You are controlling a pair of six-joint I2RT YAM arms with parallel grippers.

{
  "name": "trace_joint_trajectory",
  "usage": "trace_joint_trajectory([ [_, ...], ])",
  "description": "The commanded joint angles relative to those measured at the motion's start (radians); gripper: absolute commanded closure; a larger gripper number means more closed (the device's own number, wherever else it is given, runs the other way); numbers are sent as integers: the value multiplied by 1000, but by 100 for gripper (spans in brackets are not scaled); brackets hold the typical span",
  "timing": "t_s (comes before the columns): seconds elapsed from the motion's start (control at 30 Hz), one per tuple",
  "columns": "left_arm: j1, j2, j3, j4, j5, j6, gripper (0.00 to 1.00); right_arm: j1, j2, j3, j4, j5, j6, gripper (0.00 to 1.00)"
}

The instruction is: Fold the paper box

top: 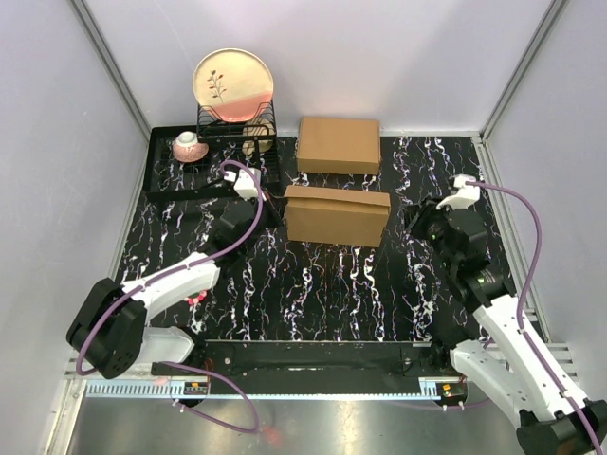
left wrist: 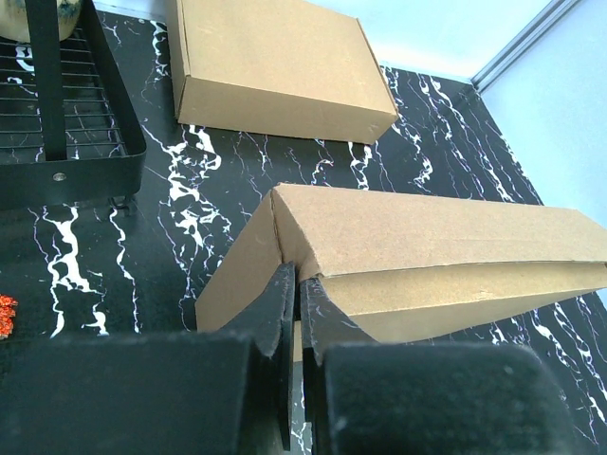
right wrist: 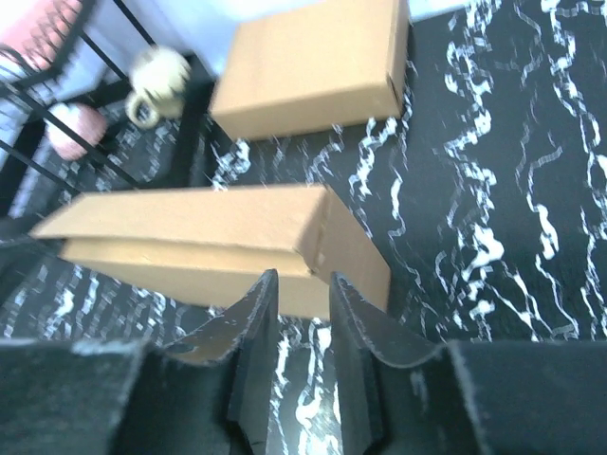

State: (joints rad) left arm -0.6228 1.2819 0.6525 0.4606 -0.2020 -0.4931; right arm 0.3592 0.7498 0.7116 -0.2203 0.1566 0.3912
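The paper box (top: 337,216) lies in the middle of the table as a shallow brown cardboard mailer, its lid (left wrist: 427,232) slightly raised along the front. My left gripper (left wrist: 296,284) is shut, its tips right at the box's left near corner; I cannot tell whether any cardboard is pinched. In the top view the left gripper (top: 271,207) sits against the box's left end. My right gripper (right wrist: 303,280) stands partly open with nothing between its fingers, just short of the paper box's (right wrist: 190,223) right end. From above, the right gripper (top: 414,220) is a little right of the box.
A second, neatly closed brown box (top: 339,144) lies behind the paper box. At the back left stands a black dish rack (top: 204,161) with an upright plate (top: 233,83) and a pink cup (top: 189,145). White walls enclose the table on three sides.
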Motion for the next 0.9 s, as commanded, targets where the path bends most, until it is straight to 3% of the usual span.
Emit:
trace_joint_trajectory([
  [0.0,-15,20,-17,-221,26,4,100,0,55,81,143,-24,14,69],
  [0.17,-17,27,-10,-224,36,-1,100,1,218,77,266,-104,61,82],
  [0.33,-20,34,-1,-232,46,-2,100,1,279,20,348,-147,98,89],
  [0.67,-22,25,1,-260,41,-4,100,1,333,-54,348,-141,84,94],
  [0.77,-23,11,12,-305,26,-7,84,0,347,-81,345,-131,83,94],
  [0.87,-23,-24,25,-350,3,4,62,0,353,-112,358,-123,87,95],
])
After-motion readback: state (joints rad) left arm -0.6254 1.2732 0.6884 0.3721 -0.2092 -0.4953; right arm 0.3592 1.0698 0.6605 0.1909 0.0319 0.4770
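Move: My right hand is empty, with the right front corner of the standing box's top flap about 5 cm ahead, 4 cm left and 4 cm below. The box's middle lies some 8 cm ahead, 15 cm left and 11 cm down; the flat box is about 30 cm ahead, 14 cm left and 17 cm lower. My left hand is already at the flap's left front corner, with the right corner some 22 cm to its right and roughly level fore and aft. I bring my right hand in an arc over to the flap's right front corner, about 6 cm forward and 5 cm left, rising some 4 cm first and then coming down past my starting height, while its fingers close together. My left hand stays at the left front corner, fingers shut, and only at the end starts to spread them there. My right fingertips end up on the flap's front edge. ##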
